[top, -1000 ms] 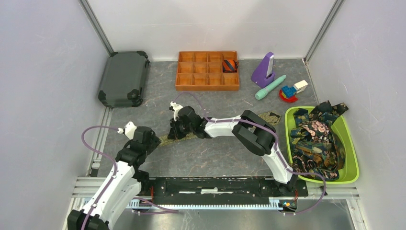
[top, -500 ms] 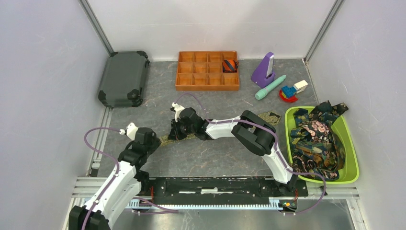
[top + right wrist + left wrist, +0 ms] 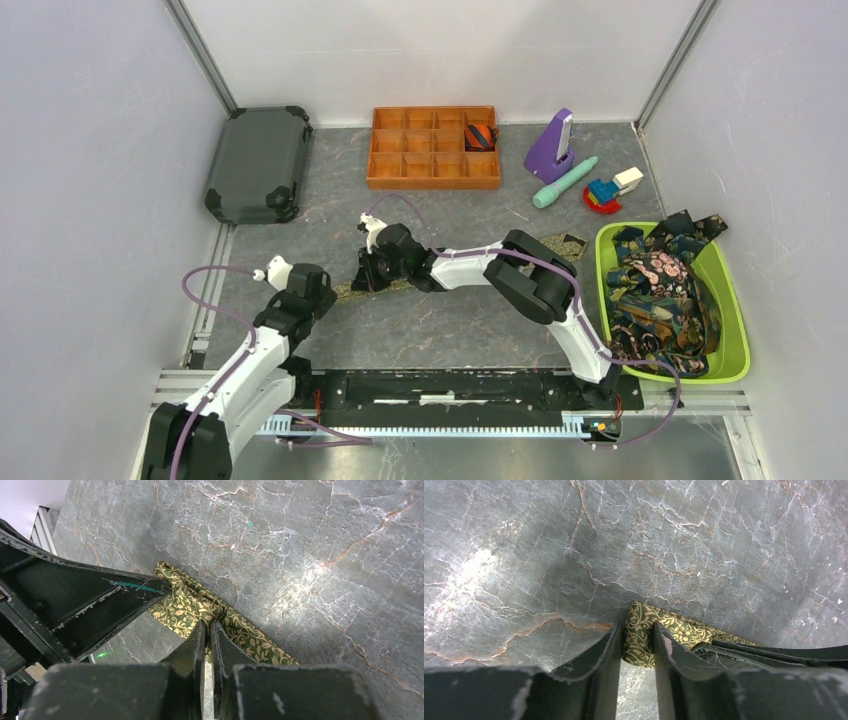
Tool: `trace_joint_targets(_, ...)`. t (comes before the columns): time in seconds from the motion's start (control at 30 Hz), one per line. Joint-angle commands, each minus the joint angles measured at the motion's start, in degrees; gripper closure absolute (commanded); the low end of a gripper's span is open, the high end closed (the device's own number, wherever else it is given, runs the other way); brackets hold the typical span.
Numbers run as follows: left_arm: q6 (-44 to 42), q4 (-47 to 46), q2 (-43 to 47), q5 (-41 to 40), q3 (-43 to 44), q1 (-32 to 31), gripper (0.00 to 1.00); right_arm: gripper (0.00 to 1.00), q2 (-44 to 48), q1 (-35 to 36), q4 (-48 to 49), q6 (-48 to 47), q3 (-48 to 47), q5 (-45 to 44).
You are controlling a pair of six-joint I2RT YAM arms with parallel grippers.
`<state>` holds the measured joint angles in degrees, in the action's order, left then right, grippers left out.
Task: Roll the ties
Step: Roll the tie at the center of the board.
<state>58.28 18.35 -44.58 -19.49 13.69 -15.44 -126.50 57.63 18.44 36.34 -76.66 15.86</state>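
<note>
An olive-green tie (image 3: 345, 292) with a gold leaf pattern lies flat across the table's middle, its wide end (image 3: 562, 243) at the right. My left gripper (image 3: 322, 297) is at its narrow end; in the left wrist view that gripper (image 3: 639, 620) is closing on the folded tip of the tie (image 3: 684, 629). Just to the right, my right gripper (image 3: 368, 280) pinches the same tie; in the right wrist view this gripper (image 3: 207, 625) is shut on a bunched ridge of the cloth (image 3: 185, 605). More dark patterned ties (image 3: 655, 290) fill a green bin. A rolled striped tie (image 3: 481, 136) sits in the tray.
An orange compartment tray (image 3: 420, 165) stands at the back. The green bin (image 3: 735, 330) is at the right edge. A dark case (image 3: 258, 163) lies at the back left. A purple object (image 3: 552, 140), a teal stick (image 3: 565, 181) and toy blocks (image 3: 608, 190) sit at the back right.
My left gripper has narrowed from wide open onto the tie's tip, and its arm has shifted slightly. The right gripper holds its place on the tie.
</note>
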Motion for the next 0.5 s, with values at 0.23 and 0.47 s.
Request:
trace_joint_targets(0.23,-0.87,-2.0,-1.21,-0.65,0.84,0.24,0.87,0.86,1.16,-0.34,-2.05,-0.81,-0.42,0.47)
trace_joint_targets(0.47,-2.07,0.46,-3.45,-0.73,4.01,-0.81,0.93,0.61,4.5,-0.62,-4.8,-3.12,-2.71,0.31)
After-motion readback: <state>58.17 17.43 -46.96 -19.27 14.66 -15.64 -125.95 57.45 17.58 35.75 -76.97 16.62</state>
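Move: The folded left end of the tie sits right between the open left fingertips, at about their height; from the right fingertips, which still pinch the cloth, it lies about 4 cm to the left and 1 cm back. From the left hand, the tie's far end is roughly 50 cm right and 9 cm ahead, the orange tray about 31 cm ahead and 22 cm right, and the grey case some 28 cm ahead and 17 cm left. Keep the left gripper almost in place over the folded end of the tie and close its fingers across that end until they pinch the cloth. Only once it is nearly shut, open the right gripper to about a third to let go of the fold it holds, and start easing that hand straight up, about half a centimetre. ##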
